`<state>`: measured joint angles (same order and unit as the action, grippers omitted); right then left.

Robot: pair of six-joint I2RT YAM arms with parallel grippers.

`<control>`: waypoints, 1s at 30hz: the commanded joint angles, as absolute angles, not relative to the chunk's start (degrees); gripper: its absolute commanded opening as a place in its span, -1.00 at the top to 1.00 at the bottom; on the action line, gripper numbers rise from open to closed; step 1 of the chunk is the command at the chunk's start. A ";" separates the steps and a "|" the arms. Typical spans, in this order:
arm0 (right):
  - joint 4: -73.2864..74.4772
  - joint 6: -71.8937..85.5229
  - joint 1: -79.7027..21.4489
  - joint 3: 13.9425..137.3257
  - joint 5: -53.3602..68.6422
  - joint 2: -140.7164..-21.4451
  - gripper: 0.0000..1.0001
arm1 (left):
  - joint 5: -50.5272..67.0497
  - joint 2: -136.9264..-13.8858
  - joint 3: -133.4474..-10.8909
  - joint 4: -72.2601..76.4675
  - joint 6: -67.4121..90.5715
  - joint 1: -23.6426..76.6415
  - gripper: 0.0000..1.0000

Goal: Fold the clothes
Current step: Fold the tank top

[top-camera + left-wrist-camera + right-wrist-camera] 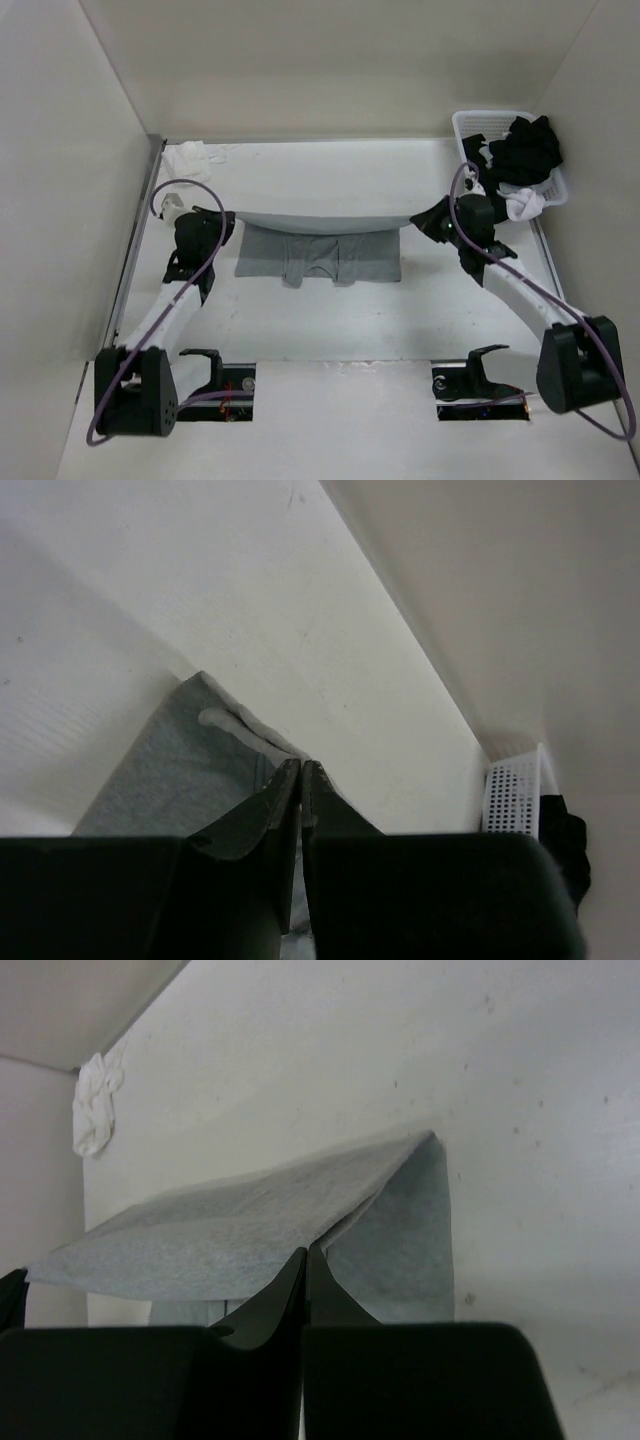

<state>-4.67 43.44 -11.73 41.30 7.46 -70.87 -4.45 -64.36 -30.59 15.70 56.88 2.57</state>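
The clothes [320,255], a light heather-grey tank top, are stretched across the middle of the table between my two grippers. Their upper edge is lifted into a taut, slightly sagging band, and the lower part lies flat on the table with the armholes and neck toward the front. My left gripper [228,216] is shut on the left end of that raised edge. In the left wrist view the grey knit [170,770] runs into the closed tips [300,765]. My right gripper [420,218] is shut on the right end, where the fabric [250,1220] folds over at the tips [307,1252].
A white basket [470,120] holding black and white garments [525,150] stands at the back right, close to the right arm. A small white cloth [195,157] lies at the back left corner. White walls enclose the table on the left, back and right.
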 commanded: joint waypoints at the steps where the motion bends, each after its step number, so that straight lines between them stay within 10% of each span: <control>1: -6.33 44.21 -13.40 36.05 5.89 -63.74 1.00 | -1.85 -56.27 -27.26 14.42 56.96 1.28 0.93; 19: 1.58 53.61 -25.09 14.86 -4.30 -46.49 0.97 | 2.55 -36.83 -11.26 -1.14 55.11 -6.45 0.66; 23: 1.84 54.32 -25.70 14.59 -4.48 -46.14 0.45 | 4.30 -33.85 -10.81 -1.67 56.07 -9.71 0.30; 30: -2.88 49.58 -22.81 18.62 -4.49 -54.29 -0.21 | 0.53 -38.21 -17.57 3.41 57.74 -1.74 0.30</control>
<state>2.26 52.03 -24.38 14.92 -3.55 -49.91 1.43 -34.44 -12.86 -2.37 56.93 -6.59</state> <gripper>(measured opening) 0.597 0.355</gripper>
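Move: Both hands already pinch the upper edge of the grey tank top, stretched between them, its other half lying on the table. For the left hand, the lying half's near-left corner is about 13 cm back, 1 cm left and 14 cm down; a white cloth lies some 13 cm ahead and 13 cm left. For the right hand, the near-right corner is about 14 cm back and 14 cm down, with no sideways offset; the basket stands roughly 14 cm ahead and 24 cm right. Still pinching the tank top's edge, both hands draw it back towards the robot over the lying half and then down, roughly 11–13 cm back, their fingers tipping some 10 degrees downward. Low over the near corners both open and let go, the left starting slightly sooner, then rising about 2.5 cm after easing outward, while the right stays low. ##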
